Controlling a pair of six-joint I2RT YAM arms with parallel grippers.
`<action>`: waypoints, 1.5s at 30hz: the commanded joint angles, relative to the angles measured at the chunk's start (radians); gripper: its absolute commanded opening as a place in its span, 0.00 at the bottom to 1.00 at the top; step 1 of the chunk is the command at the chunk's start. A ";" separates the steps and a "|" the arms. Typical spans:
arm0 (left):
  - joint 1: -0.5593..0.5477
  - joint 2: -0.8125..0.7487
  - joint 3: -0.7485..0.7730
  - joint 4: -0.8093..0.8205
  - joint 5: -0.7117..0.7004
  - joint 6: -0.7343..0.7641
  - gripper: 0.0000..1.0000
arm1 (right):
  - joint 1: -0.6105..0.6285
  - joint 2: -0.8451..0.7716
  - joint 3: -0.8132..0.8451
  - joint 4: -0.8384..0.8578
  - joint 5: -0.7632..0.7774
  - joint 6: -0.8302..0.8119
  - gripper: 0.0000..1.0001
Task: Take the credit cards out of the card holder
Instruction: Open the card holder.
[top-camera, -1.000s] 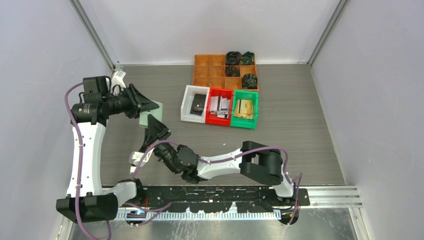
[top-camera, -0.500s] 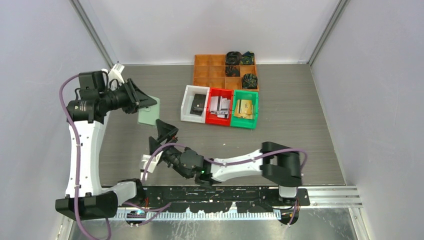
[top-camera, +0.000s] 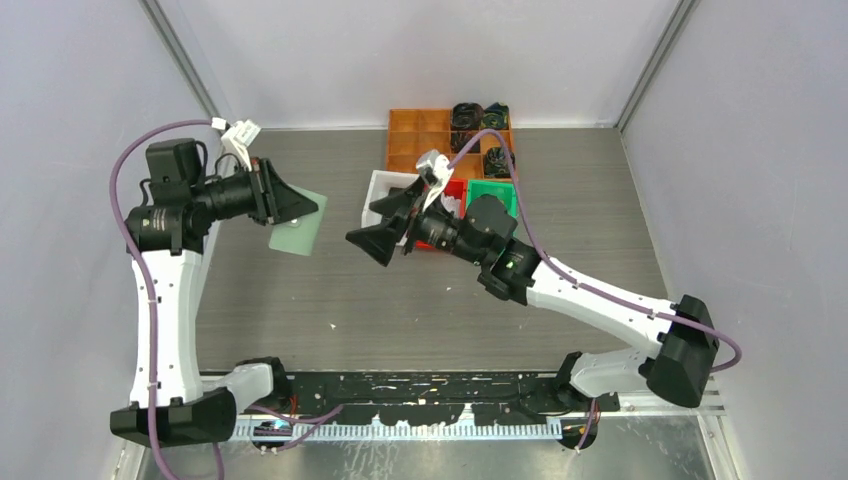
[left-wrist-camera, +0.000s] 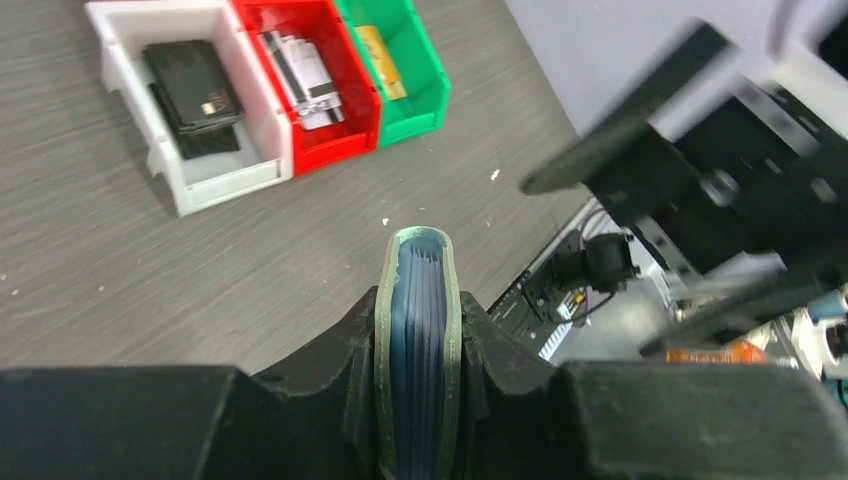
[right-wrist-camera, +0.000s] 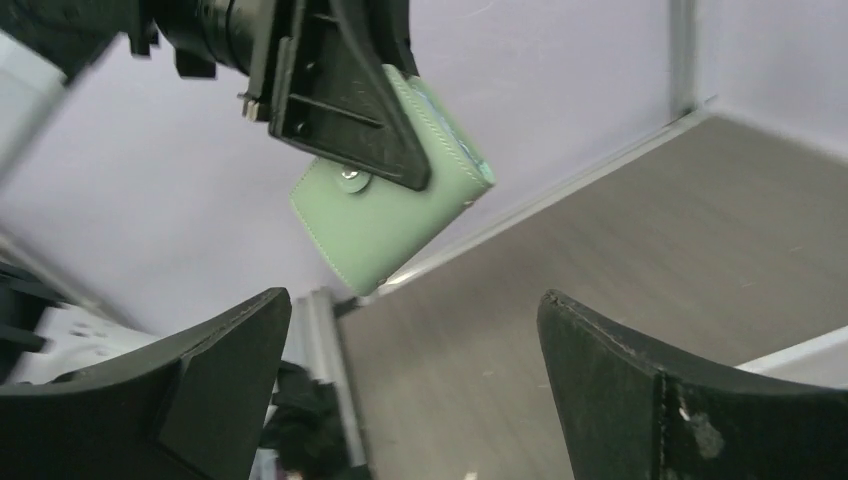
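Observation:
My left gripper (top-camera: 300, 208) is shut on the pale green card holder (top-camera: 297, 230) and holds it in the air over the left of the table. In the left wrist view the card holder (left-wrist-camera: 418, 330) stands edge-on between the fingers, showing bluish pocket edges; I cannot tell whether cards sit in them. My right gripper (top-camera: 374, 228) hovers mid-table, open wide and empty, facing the card holder (right-wrist-camera: 385, 225) from a distance. Credit cards lie sorted in bins: black ones (left-wrist-camera: 192, 88), silvery ones (left-wrist-camera: 303, 68) and a gold one (left-wrist-camera: 380, 55).
The white bin (top-camera: 378, 190), red bin (left-wrist-camera: 335, 140) and green bin (top-camera: 490, 192) stand side by side at centre back, partly under my right arm. Behind them an orange compartment tray (top-camera: 420, 140) holds dark fabric bundles (top-camera: 480, 118). Walls close in left, right and back.
My right arm swung from the front left up to mid-table and its jaws opened wide. My left gripper carried the card holder slightly up.

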 joint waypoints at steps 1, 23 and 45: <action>0.000 -0.095 -0.026 0.121 0.204 0.025 0.00 | -0.095 0.031 -0.019 0.146 -0.383 0.447 0.97; -0.001 -0.312 -0.233 0.699 0.112 -0.591 0.00 | -0.055 0.336 0.175 0.642 -0.424 0.768 0.75; 0.000 -0.263 -0.055 0.218 0.280 -0.098 0.52 | -0.176 0.164 0.271 -0.351 -0.689 0.249 0.01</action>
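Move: The card holder hangs in the left gripper's fingers, its middle about 2 cm back, 1 cm right and 2 cm below that hand. From the open right gripper it lies some 8 cm left, 2 cm ahead and 2 cm lower. Far below the right hand, about 33 cm down on the table, stand the white box, roughly 14 cm ahead and 4 cm right, and the red box, 14 cm ahead and 13 cm right. Draw the left gripper, still holding the card holder, back about 6 cm and up about 8 cm. Swing the right wrist some 40 degrees, mostly counter-clockwise, bring that hand left and back, then up, and pinch the holder's free edge near the snap. Then open the left fingers while the right, keeping its grip, draws to the right and down, the left sinking slightly too. ##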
